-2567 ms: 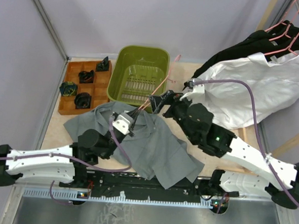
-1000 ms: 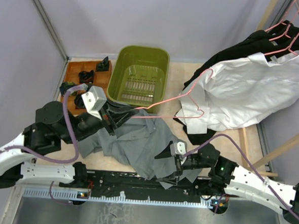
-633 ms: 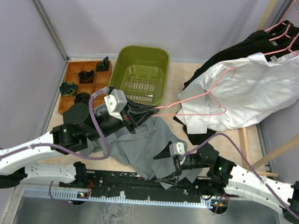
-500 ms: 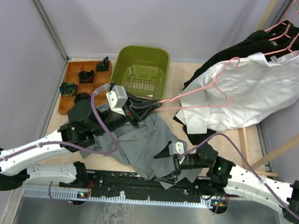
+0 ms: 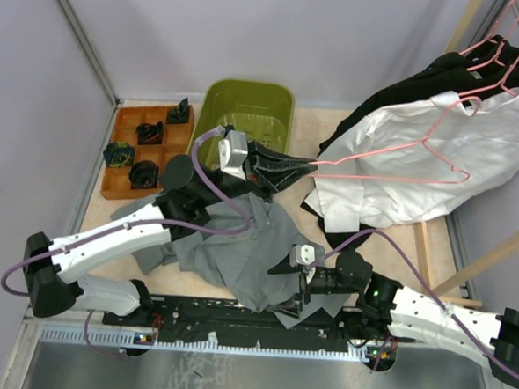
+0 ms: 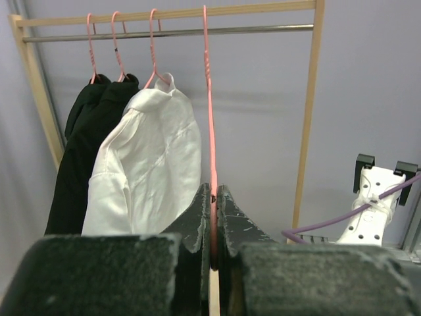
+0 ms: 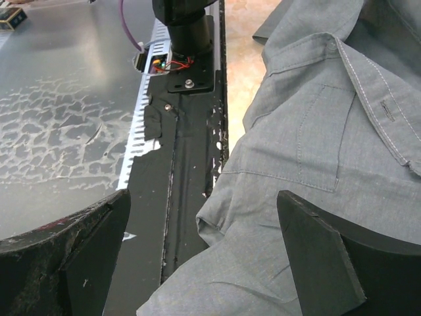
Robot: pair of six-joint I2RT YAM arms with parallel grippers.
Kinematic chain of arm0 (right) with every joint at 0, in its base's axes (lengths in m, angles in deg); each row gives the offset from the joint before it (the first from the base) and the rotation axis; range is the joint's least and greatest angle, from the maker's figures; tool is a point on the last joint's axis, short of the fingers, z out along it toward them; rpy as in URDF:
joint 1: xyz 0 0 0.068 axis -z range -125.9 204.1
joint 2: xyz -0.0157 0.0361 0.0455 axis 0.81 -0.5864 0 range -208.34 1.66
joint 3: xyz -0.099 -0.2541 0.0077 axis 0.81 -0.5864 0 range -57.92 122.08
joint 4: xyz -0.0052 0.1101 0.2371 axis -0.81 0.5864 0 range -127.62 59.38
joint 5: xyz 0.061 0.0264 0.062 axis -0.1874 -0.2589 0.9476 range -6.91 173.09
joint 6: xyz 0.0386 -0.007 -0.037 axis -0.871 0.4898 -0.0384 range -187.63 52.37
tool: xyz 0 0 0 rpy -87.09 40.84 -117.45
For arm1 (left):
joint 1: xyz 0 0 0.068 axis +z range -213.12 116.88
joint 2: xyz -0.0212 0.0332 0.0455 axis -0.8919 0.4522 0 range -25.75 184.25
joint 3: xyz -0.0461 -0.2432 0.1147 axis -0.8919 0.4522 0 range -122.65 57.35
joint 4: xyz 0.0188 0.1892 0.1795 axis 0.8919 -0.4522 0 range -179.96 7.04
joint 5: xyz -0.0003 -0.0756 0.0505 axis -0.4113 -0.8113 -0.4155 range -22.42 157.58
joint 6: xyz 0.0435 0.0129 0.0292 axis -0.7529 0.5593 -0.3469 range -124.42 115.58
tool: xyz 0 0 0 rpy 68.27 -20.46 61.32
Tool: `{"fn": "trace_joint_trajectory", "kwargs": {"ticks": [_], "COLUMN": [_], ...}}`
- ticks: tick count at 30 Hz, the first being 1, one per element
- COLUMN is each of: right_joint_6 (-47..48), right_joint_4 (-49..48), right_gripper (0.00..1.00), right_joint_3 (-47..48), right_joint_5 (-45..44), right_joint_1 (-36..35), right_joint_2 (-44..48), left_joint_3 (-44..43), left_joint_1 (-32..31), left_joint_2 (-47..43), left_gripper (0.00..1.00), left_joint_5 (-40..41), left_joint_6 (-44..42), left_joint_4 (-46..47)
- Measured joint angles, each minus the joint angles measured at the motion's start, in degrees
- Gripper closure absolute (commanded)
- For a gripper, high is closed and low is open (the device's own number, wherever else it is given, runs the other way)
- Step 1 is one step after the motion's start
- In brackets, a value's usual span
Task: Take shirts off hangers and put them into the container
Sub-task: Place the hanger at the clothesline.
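My left gripper (image 5: 307, 167) is shut on the wire of a bare pink hanger (image 5: 394, 163), held out to the right in front of the hanging white shirt (image 5: 447, 149). In the left wrist view that hanger (image 6: 209, 125) rises from between the gripper's (image 6: 215, 224) jaws up to the rack rod. The white shirt (image 6: 154, 164) and a black shirt (image 6: 85, 148) hang beside it on hangers. The grey shirt (image 5: 238, 250) lies crumpled on the table. My right gripper (image 5: 286, 282) stands open just above its near edge (image 7: 316, 158), gripping nothing. The green container (image 5: 247, 114) holds no cloth.
A brown wooden tray (image 5: 124, 182) with dark objects sits left of the container. The wooden rack post (image 6: 308, 118) stands right of the hanger. A black rail (image 7: 191, 158) and metal plate (image 7: 66, 131) run along the near table edge.
My left arm has swung the bare hanger right and upward, from over the grey shirt toward the rack. The right arm has moved down and to the side, still open.
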Motion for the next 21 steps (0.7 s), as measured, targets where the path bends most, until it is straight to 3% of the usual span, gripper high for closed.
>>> {"fn": "trace_joint_trajectory", "kwargs": {"ticks": [8,21], "right_joint_6": [-0.1,0.1], "right_joint_4": [-0.1,1.2], "right_gripper": [0.07,0.07], "right_joint_3": [0.0,0.0], "right_joint_5": [-1.5,-2.3], "right_joint_1": [0.0,0.0], "right_joint_2": [-0.1,-2.0], "left_joint_3": [-3.6,-21.7], "left_joint_1": [0.8,0.9], "left_joint_2": [7.9,24.1], "left_gripper": [1.0,1.0], "left_joint_5": [-4.6,-9.4], "left_joint_6": [5.8,12.7], "left_joint_4": [10.2,15.4]}}
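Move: The bare stretch of clothesline I am taking the pink hanger to lies about 29 cm to the right of my left hand, some 3 cm ahead and 12 cm above. The white shirt hangs about 25 cm to the right, 9 cm ahead and 7 cm lower than the hand; the black shirts about 25 cm right, 18 cm ahead and 3 cm below. From my right hand that clothesline spot is roughly 29 cm right, 15 cm ahead and 45 cm up. Keeping the hanger's end pinched in my shut left fingers, I carry it about 8 cm to the right towards the clothesline, level at first and then rising some 4 cm. On the way I swing the fingers clockwise by around 15 degrees and tip them further up, so the hook leads, raised, towards the bare near part of the line. ##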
